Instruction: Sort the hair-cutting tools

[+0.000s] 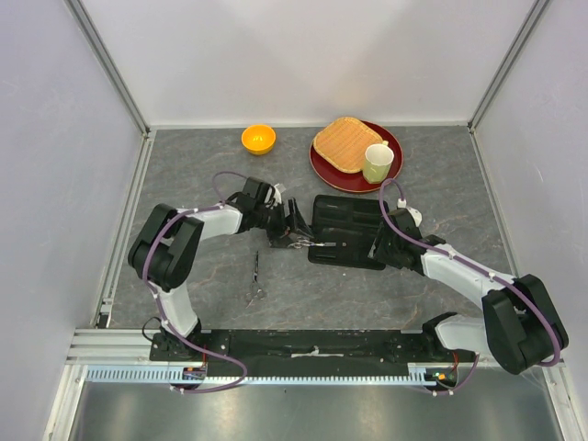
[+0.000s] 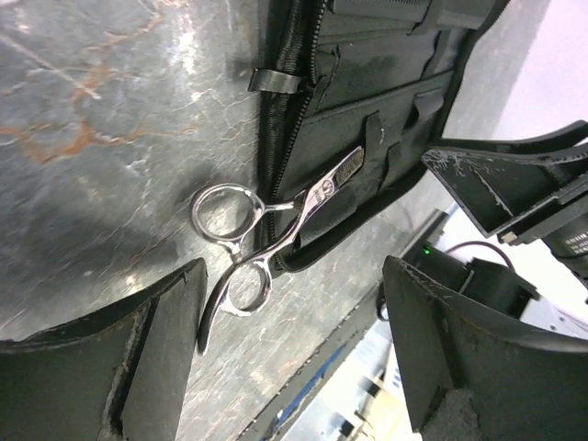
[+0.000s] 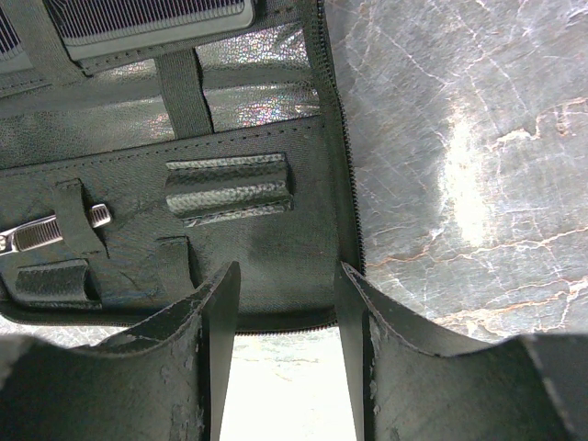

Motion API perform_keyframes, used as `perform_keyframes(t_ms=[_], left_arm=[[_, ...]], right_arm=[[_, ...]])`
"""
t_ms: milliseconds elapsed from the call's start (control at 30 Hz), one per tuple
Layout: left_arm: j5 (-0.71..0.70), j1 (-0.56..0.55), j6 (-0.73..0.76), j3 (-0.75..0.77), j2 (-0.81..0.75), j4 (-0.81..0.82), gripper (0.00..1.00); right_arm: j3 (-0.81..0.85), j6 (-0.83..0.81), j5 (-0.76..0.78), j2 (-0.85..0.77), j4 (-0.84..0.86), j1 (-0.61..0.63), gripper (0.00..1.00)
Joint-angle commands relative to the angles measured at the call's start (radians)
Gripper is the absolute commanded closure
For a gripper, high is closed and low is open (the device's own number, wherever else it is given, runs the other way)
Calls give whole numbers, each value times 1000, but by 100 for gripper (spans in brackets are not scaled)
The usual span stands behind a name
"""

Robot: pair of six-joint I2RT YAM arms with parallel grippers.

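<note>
An open black zip case (image 1: 347, 230) lies mid-table. One pair of silver scissors (image 2: 276, 234) has its blades tucked under a strap of the case (image 2: 367, 119), and its finger rings stick out over the table. My left gripper (image 2: 294, 358) hangs open just behind those rings, touching nothing. A second pair of scissors (image 1: 256, 278) lies loose on the table nearer the arms. My right gripper (image 3: 285, 340) stands open over the case's near right edge (image 3: 276, 308), its fingers (image 3: 216, 349) on either side of bare fabric. A black comb (image 3: 156, 18) sits in the case's upper pocket.
At the back stand an orange bowl (image 1: 258, 139) and a red plate (image 1: 322, 173) carrying toast (image 1: 342, 143) and a green mug (image 1: 377, 163). White walls enclose the table on three sides. A metal rail runs along the near edge (image 1: 312, 354).
</note>
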Motion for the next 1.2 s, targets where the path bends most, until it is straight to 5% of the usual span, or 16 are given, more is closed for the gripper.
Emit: perform_keyframes(t_ms=[0,100,167,367,1167], left_arm=[[-167,-8,110,32,-69,-136,17],[-173,-14,116,27,-57,-144,24],[-175,-19,120,29,-51,-151,42],[-191,-34,136,44,-36,-159,65],[-159,-79,226,191,90,-173,80]], right_arm=[[-43,2,41,16,-23,-5,46],[-41,2,41,21,-20,-4,46],[-41,0,41,23,-20,-5,46],[-43,0,38,29,-18,-5,46],[-43,6,55,49,-9,-5,46]])
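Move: The scissors lie partly in the open case, blades through its strap loop. Their middle is about 4 cm right of the left gripper, 1 cm back and 3 cm below, with the rings nearly under the fingers. The strap loop is about 9 cm right and 1 cm back. The other scissors lie about 10 cm left and 9 cm back. From the right gripper, the half-inserted scissors' middle is about 13 cm left and 3 cm ahead. Bring the left gripper about 2 cm left and 2 cm down behind the scissors' rings, closing the wide-open fingers nearly shut and tipping them some 10 degrees steeper. Then push right about 2.5 cm and a little forward, fingertips against the rings, to drive the blades through the strap loop. Keep the right gripper still at the case's near right corner. ##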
